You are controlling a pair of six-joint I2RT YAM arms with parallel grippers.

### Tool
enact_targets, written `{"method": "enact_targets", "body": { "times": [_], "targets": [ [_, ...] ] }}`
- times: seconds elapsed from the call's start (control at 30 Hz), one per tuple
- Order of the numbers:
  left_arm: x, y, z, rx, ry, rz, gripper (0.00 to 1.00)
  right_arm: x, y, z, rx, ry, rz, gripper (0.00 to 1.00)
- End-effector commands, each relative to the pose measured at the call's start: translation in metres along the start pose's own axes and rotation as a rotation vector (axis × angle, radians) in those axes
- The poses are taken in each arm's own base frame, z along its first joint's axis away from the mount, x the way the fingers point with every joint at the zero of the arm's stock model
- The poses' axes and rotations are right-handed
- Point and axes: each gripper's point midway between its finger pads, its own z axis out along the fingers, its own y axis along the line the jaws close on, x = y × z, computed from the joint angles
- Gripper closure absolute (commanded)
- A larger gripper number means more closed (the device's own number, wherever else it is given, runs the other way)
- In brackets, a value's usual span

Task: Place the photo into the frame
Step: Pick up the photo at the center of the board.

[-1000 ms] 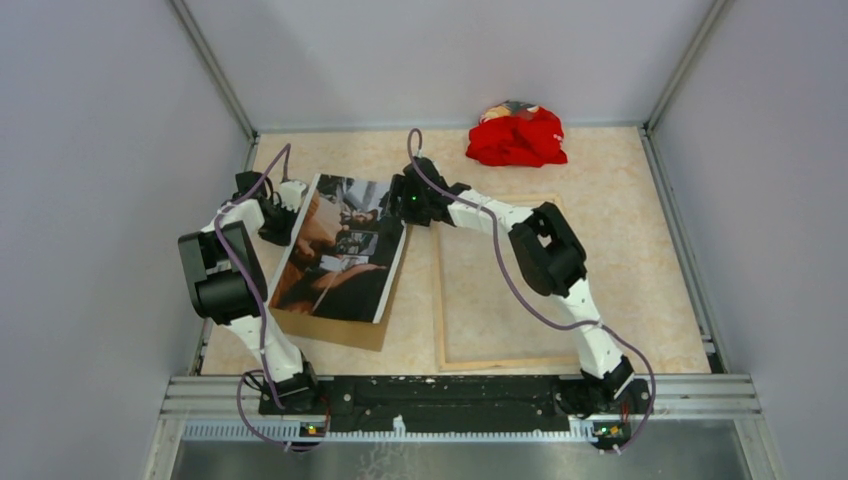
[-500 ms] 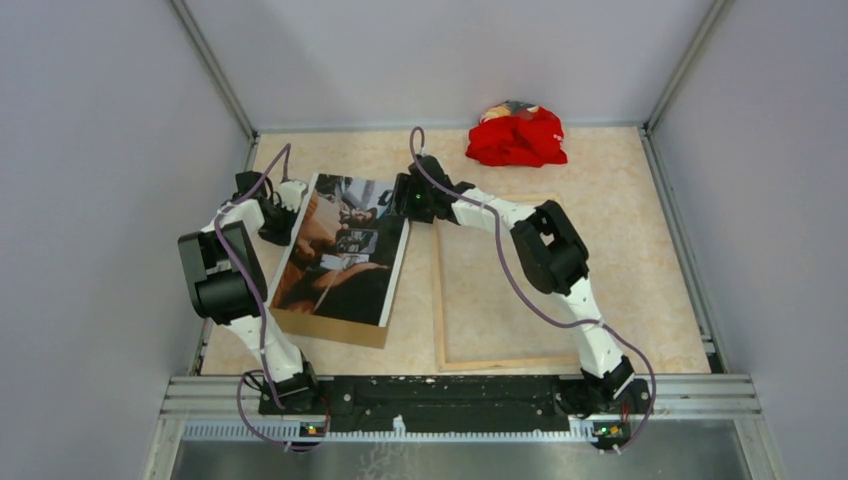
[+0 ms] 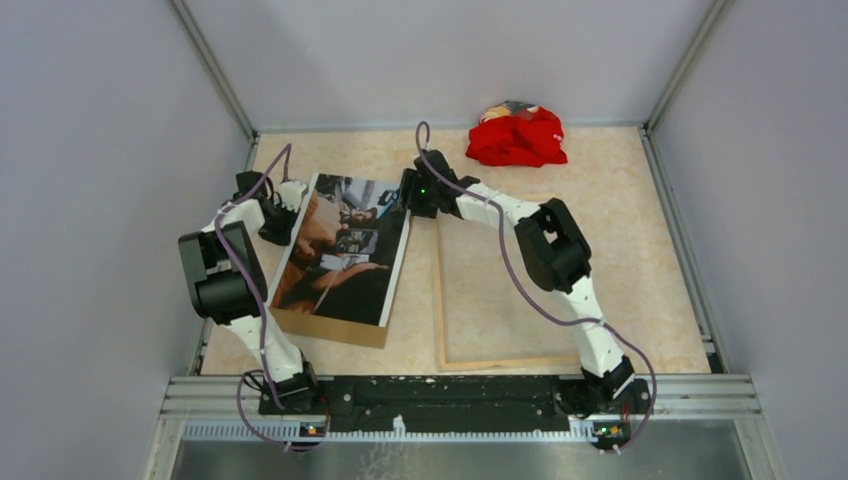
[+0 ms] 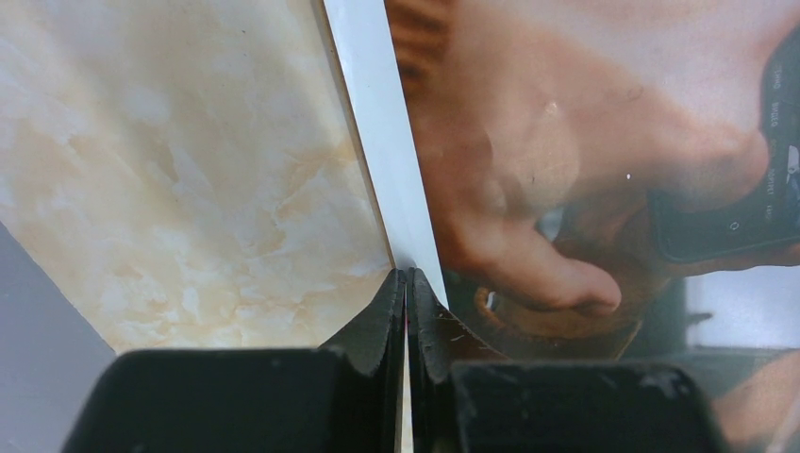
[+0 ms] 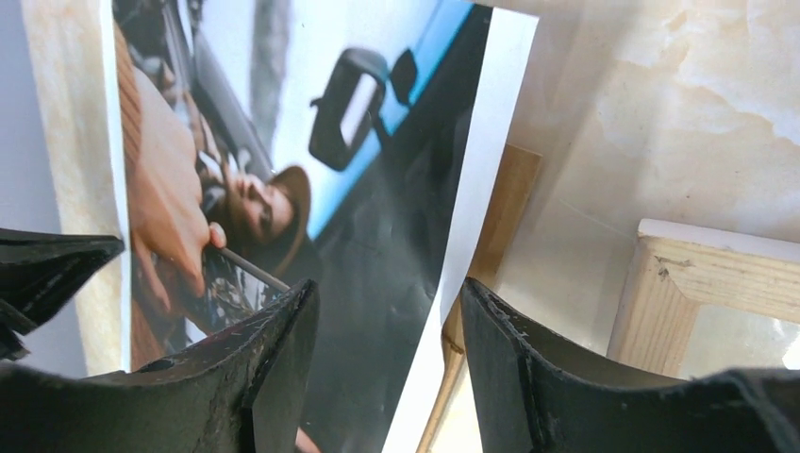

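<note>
The photo (image 3: 345, 250) lies picture-up on a brown backing board (image 3: 330, 330), left of centre. My left gripper (image 3: 283, 215) is shut on the photo's white left edge; in the left wrist view the jaws' tips press on that border from above, with the photo (image 4: 585, 142) to their right. My right gripper (image 3: 410, 193) is open at the photo's far right corner. In the right wrist view its fingers (image 5: 387, 302) straddle the photo's (image 5: 283, 123) right border without closing on it. The frame (image 3: 439, 290) lies wood-side-up to the right; its corner (image 5: 698, 274) shows there too.
A red cloth bundle (image 3: 517, 137) lies at the back, right of centre. The backing board's edge (image 5: 500, 217) sticks out under the photo beside the frame. Metal rails and grey walls enclose the table on all sides.
My right gripper has drawn a little away toward the far right, near the photo's corner. The photo's right side has shifted slightly. The left arm has not moved.
</note>
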Motion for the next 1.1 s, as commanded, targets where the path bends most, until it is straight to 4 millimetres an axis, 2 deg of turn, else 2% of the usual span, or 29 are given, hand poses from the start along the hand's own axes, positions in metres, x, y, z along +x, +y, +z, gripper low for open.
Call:
{"method": "enact_targets", "body": {
  "times": [0.0,0.17,0.33,0.43,0.57,0.63,0.67,0.7,0.77,0.87,0.9,0.93,1.0,1.07],
  "targets": [
    [0.031,-0.021,0.019,0.072,0.091,-0.004,0.94,-0.012,0.01,0.001,-0.072,-0.025,0.053,0.45],
    [0.032,-0.02,0.018,0.068,0.093,0.002,0.94,-0.01,0.002,0.006,-0.08,-0.014,0.093,0.56],
    [0.031,-0.02,0.018,0.068,0.09,0.005,0.94,-0.007,-0.001,0.012,-0.084,0.0,0.113,0.59],
    [0.031,-0.02,0.018,0.07,0.089,0.003,0.94,-0.004,-0.002,0.016,-0.089,0.008,0.123,0.7],
    [0.029,-0.019,0.016,0.075,0.085,-0.002,0.94,-0.007,0.006,0.016,-0.111,0.016,0.122,0.98],
    [0.025,-0.016,0.011,0.085,0.074,-0.025,0.89,-0.017,0.016,0.008,-0.128,0.005,0.106,1.0],
    [0.022,-0.013,0.007,0.091,0.06,-0.046,0.78,-0.023,0.023,0.0,-0.143,-0.004,0.091,1.0],
    [0.019,-0.004,0.002,0.086,0.045,-0.081,0.6,-0.031,0.032,-0.009,-0.162,-0.018,0.079,1.0],
    [0.011,0.011,-0.01,0.079,0.007,-0.12,0.41,-0.048,0.053,-0.034,-0.208,-0.05,0.045,1.0],
    [0.002,0.035,-0.03,0.039,-0.038,-0.145,0.26,-0.076,0.087,-0.088,-0.281,-0.104,-0.024,1.0],
    [0.0,0.042,-0.036,0.02,-0.05,-0.146,0.07,-0.083,0.096,-0.107,-0.292,-0.117,-0.052,1.0],
    [-0.003,0.049,-0.044,-0.002,-0.066,-0.147,0.02,-0.091,0.1,-0.125,-0.288,-0.13,-0.077,1.0],
    [-0.005,0.06,-0.056,-0.034,-0.095,-0.149,0.01,-0.101,0.102,-0.162,-0.267,-0.154,-0.113,1.0],
    [-0.007,0.065,-0.066,-0.05,-0.118,-0.156,0.01,-0.11,0.09,-0.201,-0.23,-0.164,-0.132,1.0]
  ]
}}
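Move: The photo's right edge lies about 1 cm right of the right hand and 3 cm below it, level with it forward and back. The photo's middle is about 13 cm left, 10 cm back; the brown board under it centres 14 cm left, 13 cm back. The wooden frame's middle is some 22 cm right and 17 cm back. The left hand has the photo's middle 12 cm right, 2 cm back, its closed fingertips on the left edge. Right hand dips, pinches the photo's right edge, lifts about 10 cm; left hand opens, withdrawing 5 cm leftward. ##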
